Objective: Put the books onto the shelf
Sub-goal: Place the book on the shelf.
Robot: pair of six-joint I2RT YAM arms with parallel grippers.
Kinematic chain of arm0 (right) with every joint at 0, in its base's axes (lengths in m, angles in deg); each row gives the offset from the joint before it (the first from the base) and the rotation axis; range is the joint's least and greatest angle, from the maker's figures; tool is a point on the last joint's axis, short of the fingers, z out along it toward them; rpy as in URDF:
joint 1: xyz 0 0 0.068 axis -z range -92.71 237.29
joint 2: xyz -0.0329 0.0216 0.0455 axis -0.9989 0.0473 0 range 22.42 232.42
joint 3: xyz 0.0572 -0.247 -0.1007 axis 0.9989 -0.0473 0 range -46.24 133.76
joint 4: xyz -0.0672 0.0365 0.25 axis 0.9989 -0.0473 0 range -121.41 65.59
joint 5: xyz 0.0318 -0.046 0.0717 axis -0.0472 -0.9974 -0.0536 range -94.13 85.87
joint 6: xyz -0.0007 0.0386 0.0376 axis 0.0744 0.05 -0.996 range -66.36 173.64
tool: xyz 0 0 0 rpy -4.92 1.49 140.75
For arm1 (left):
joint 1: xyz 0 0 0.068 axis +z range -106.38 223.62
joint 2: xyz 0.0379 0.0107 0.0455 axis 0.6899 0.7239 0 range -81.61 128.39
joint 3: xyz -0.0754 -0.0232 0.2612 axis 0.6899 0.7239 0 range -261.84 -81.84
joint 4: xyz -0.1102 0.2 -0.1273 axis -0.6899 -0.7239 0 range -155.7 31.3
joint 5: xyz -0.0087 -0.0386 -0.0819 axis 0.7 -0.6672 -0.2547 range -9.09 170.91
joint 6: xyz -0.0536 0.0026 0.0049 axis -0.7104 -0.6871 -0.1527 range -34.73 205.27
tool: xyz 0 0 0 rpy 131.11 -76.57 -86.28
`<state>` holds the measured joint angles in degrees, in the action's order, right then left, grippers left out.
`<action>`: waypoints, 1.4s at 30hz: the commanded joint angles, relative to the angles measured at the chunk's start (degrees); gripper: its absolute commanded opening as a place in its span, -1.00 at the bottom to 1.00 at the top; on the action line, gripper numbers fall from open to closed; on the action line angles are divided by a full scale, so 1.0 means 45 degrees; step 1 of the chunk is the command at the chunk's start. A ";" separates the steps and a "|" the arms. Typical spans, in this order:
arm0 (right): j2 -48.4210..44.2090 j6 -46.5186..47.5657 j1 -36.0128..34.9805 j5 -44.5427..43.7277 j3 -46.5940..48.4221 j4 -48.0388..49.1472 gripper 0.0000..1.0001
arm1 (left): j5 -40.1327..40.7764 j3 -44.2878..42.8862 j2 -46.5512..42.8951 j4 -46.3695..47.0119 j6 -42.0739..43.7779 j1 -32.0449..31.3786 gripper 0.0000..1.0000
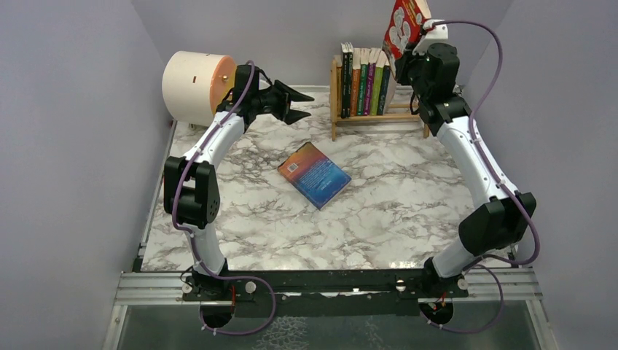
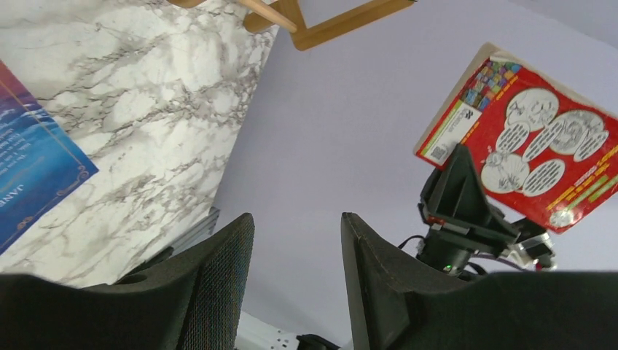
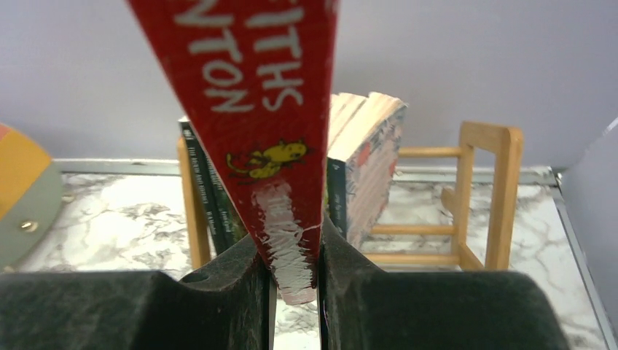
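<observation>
My right gripper (image 3: pixel 295 251) is shut on a red book (image 1: pixel 403 25), held high above the right half of the shelf (image 1: pixel 379 115). Its red spine (image 3: pixel 255 95) fills the right wrist view, and its cover (image 2: pixel 528 138) shows in the left wrist view. Several books (image 1: pixel 364 84) stand upright in the shelf's left part, the rightmost leaning; the right end of the shelf (image 3: pixel 488 197) holds none. A blue book (image 1: pixel 314 174) lies flat mid-table, its corner (image 2: pixel 33 168) seen by the left wrist camera. My left gripper (image 1: pixel 297 104) hovers open and holds nothing, left of the shelf.
A cream cylinder with an orange face (image 1: pixel 195 86) stands at the back left, just behind my left arm. Lilac walls close in the marble table (image 1: pixel 408 211) on three sides. The shelf sits against the back wall.
</observation>
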<state>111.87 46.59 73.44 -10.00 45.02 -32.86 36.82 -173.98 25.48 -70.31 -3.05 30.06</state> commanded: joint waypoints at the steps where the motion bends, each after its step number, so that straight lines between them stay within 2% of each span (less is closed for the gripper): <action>1: 0.1179 -0.0685 0.0050 -0.2265 0.1585 -0.2299 -0.99 | 0.0474 -0.0189 -0.0256 -0.0853 0.1346 0.0045 -0.20; 5: 0.1527 -0.1332 0.0048 -0.3464 0.1924 -0.2766 -0.99 | 0.0609 0.0112 -0.0477 -0.0994 0.1544 0.0048 -0.20; 16: 0.1276 -0.1378 0.0101 -0.5304 0.0596 -0.1731 -0.99 | 0.0605 0.0671 -0.0731 -0.0985 0.1811 0.0084 -0.20; 25: 0.2900 -0.1395 0.0636 -0.4561 0.1044 -0.1658 -0.99 | 0.0596 0.0902 -0.0788 -0.0887 0.2069 0.0159 -0.20; 42: 0.6973 -0.1410 0.1510 -0.3215 0.4453 -0.2846 -0.99 | 0.0414 0.1538 -0.0976 -0.1033 0.2340 0.0397 -0.20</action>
<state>140.90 40.36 79.65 -26.54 59.45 -46.78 38.74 -167.25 23.40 -74.75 6.55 31.57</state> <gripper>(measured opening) 0.184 0.402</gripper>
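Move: The right hand holds the red book high above the shelf. The free gap for it lies about 9 cm ahead, 9 cm to the right and some 21 cm below. The floral book at the row's end stands roughly 5 cm left of the gap, level with it, the dark green book some 3 cm farther left, and the shelf's right end frame about 5 cm right of the gap. From the left hand the gap is some 12 cm ahead, 32 cm to the right and 12 cm down. Still pinching the red book by its spine, the right hand brings it down some 20 cm and about 9 cm to the right, then, while still sinking, pushes forward some 7 cm into the gap beside the floral book. The wrist turns clockwise and tips down, each about 25 degrees. The empty left hand sinks about 5 cm, fingers staying part open. ##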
